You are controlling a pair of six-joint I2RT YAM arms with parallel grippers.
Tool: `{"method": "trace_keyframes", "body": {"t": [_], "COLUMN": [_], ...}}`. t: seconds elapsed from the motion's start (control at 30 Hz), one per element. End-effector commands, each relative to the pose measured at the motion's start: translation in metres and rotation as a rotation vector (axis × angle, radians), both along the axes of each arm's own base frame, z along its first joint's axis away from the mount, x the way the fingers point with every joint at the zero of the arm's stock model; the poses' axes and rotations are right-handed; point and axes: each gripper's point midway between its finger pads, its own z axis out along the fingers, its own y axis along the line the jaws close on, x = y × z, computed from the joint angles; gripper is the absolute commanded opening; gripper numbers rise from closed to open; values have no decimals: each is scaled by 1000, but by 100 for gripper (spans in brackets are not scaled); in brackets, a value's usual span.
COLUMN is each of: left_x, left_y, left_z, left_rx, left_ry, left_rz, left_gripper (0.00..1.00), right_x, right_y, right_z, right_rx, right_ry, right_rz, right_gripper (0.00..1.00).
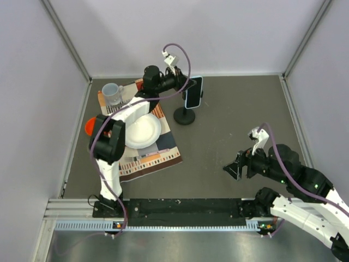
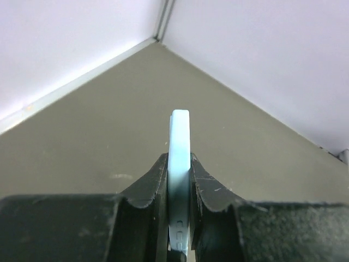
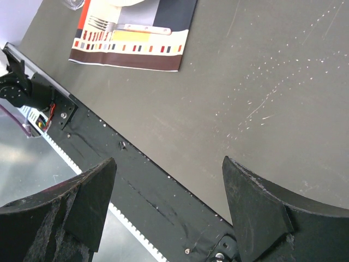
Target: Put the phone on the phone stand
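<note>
The phone (image 1: 194, 91) stands on edge, black screen facing forward, with a light blue rim. It sits right over the top of the phone stand (image 1: 184, 115), a black disc base with a short upright at the table's back middle. I cannot tell whether the phone rests in the stand. My left gripper (image 1: 185, 89) is shut on the phone from its left. In the left wrist view the phone's blue edge (image 2: 179, 147) is pinched between the black fingers of my left gripper (image 2: 179, 183). My right gripper (image 1: 235, 168) hangs open and holds nothing at the near right; in its own view the right gripper (image 3: 169, 160) is above the table's front edge.
A patterned placemat (image 1: 161, 155) lies at the left with a white plate (image 1: 143, 131) on it and a glass mug (image 1: 113, 94) at its back corner. An orange object (image 1: 88, 126) lies by the left wall. A fork (image 3: 136, 27) lies on the mat. A black rail (image 1: 180, 210) runs along the near edge.
</note>
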Motion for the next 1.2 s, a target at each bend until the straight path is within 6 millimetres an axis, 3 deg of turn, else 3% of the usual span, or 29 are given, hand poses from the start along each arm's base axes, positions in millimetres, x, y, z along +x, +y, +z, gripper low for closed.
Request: {"method": "trace_keyframes", "body": {"t": [0.0, 0.13, 0.27, 0.53, 0.6, 0.63, 0.7, 0.87, 0.9, 0.93, 1.0, 1.03, 1.07, 1.17], "left_x": [-12, -17, -19, -7, 0, 1, 2, 6, 4, 3, -2, -10, -13, -29], "left_y": [-29, -40, -40, -38, -29, -27, -21, -5, -3, -1, 6, 11, 16, 33], "left_z": [77, 68, 65, 21, 9, 8, 7, 16, 20, 23, 34, 53, 47, 69], "left_rx": [-150, -130, -131, -87, -81, -83, -81, -65, -66, -68, -78, -89, -94, -121], "left_ry": [-231, -233, -260, -155, -119, -107, -94, -93, -94, -96, -99, -150, -127, -142], "left_rz": [-291, -455, -492, -531, -515, -510, -492, -435, -438, -437, -418, -411, -395, -330], "left_gripper": [0, 0, 0, 0, 8, 18, 28, 55, 77, 93, 98, 98, 98, 98], "right_x": [4, 3, 4, 4, 3, 3, 3, 3, 3, 3, 5, 9, 11, 20], "right_y": [1, 1, 1, 5, 4, 4, 4, 5, 5, 5, 2, -1, -3, -16], "right_z": [6, 6, 5, 1, 2, 4, 3, 3, 3, 3, 5, 4, 4, 4], "right_rx": [23, 28, 20, 11, 17, 23, 23, 23, 22, 22, 24, 25, 22, 16], "right_ry": [-23, -20, -19, -2, -2, -5, -2, -1, 1, -4, -13, -12, -9, -5], "right_rz": [-16, -14, -12, -1, -3, -6, -7, 1, 1, -1, -22, -55, -74, -185], "right_gripper": [79, 79, 79, 79, 79, 79, 79, 79, 79, 79, 79, 79, 79, 80]}}
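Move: The phone, already on the phone stand, is still pinched by its left edge in the left hand; its middle lies about 3 cm to the right of that hand, 2 cm back and 3 cm below. The phone stand is under the phone, its middle some 12 cm below the hand, 3 cm right and 2 cm back. The plate lies about 19 cm left, 9 cm back and 26 cm down. From the right hand the phone is some 34 cm ahead, 27 cm left and about level. The phone, with the stand under it, is shifted about 4 cm to the right and turned clockwise by nearly 30 degrees in the left hand's kept grip, after a short forward nudge that is then taken back. The left fingers then open wide and let go of the phone's edge, while the hand draws off about 5 cm to the left, away from the phone and sinking slightly. ##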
